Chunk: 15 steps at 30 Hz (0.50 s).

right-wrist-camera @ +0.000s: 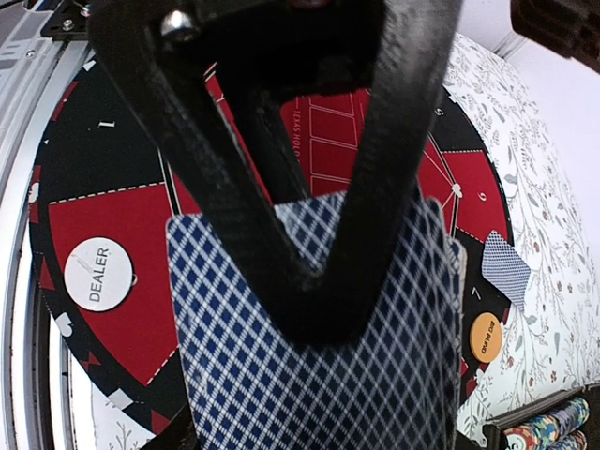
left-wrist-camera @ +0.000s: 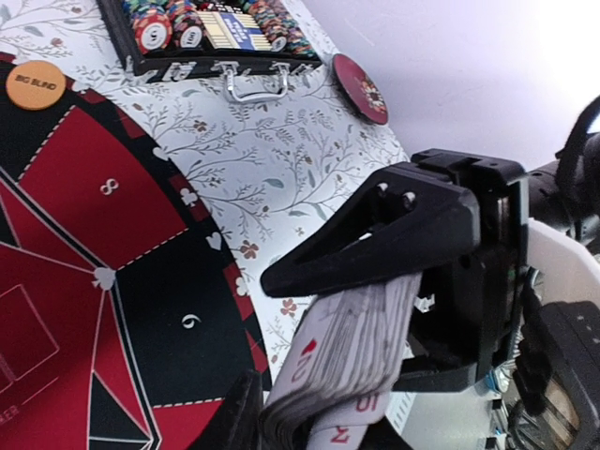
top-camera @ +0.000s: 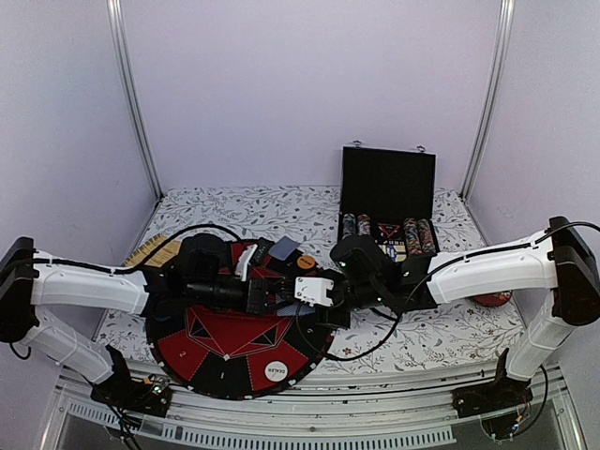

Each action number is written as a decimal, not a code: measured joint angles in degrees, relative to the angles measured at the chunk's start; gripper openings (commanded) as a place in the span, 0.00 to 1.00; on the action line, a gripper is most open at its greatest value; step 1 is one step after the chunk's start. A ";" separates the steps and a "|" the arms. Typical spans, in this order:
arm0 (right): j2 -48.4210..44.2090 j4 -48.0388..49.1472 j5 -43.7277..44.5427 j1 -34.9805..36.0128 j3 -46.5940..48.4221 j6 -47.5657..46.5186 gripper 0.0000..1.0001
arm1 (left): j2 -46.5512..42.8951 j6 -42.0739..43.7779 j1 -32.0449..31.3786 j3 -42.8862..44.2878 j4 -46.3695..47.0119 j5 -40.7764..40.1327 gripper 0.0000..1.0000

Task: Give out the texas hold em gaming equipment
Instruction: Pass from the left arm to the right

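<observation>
A deck of playing cards (left-wrist-camera: 361,342) sits between my left gripper's (left-wrist-camera: 267,337) jaws above the round red-and-black mat (top-camera: 225,349). The upper finger rests on the deck and red card faces show. My right gripper (right-wrist-camera: 314,389) meets it over the mat's right part. Its upper finger (right-wrist-camera: 319,309) lies across the deck's blue patterned back (right-wrist-camera: 281,394), and its grip is unclear. The white DEALER disc (top-camera: 276,369) (right-wrist-camera: 99,274) lies near the mat's front edge. An orange BIG BLIND disc (top-camera: 306,262) (left-wrist-camera: 36,84) (right-wrist-camera: 485,337) and a face-down card (top-camera: 284,247) (right-wrist-camera: 504,267) lie at the far rim.
An open black chip case (top-camera: 386,202) (left-wrist-camera: 206,28) stands behind the mat at the right. A red dish (top-camera: 492,299) (left-wrist-camera: 361,87) lies on the floral cloth beside the right arm. A straw-coloured object (top-camera: 155,251) sits at the left.
</observation>
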 measured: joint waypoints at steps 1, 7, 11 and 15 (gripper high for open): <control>0.00 -0.02 0.17 0.00 -0.02 0.00 0.52 | -0.26 0.13 0.00 0.09 -0.72 -0.39 0.33; 0.00 0.00 0.37 0.02 -0.04 0.00 0.51 | -1.92 1.07 0.00 0.24 -4.11 -2.12 0.56; 0.00 0.04 0.15 0.02 -0.04 0.09 0.50 | -2.80 1.49 0.02 0.24 -4.15 -1.84 0.67; 0.00 0.07 -0.39 -0.07 -0.04 0.24 0.49 | -4.26 1.68 0.02 0.24 -4.00 -0.79 0.73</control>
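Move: The playing-card deck is bridged between the two hands: its middle lies roughly 3 cm to the right of the left hand and a centimetre below, and some 3 cm to the left of the right hand, about level in reach for both. On the mat about 14 cm below the left hand, the big blind button lies some 18 cm ahead and 4 cm to its right, loose blue-backed cards about 23 cm straight ahead, and the dealer button some 13 cm back and 3 cm left. The left hand spreads its fingers from a narrow gap to well open around the end of the card deck, easing about 1 cm left, away from the right hand, and then rising some 1.5 cm so that its near finger comes off the deck's patterned face. The right hand stays put and keeps its pinch on the other part of the deck, without turning. ##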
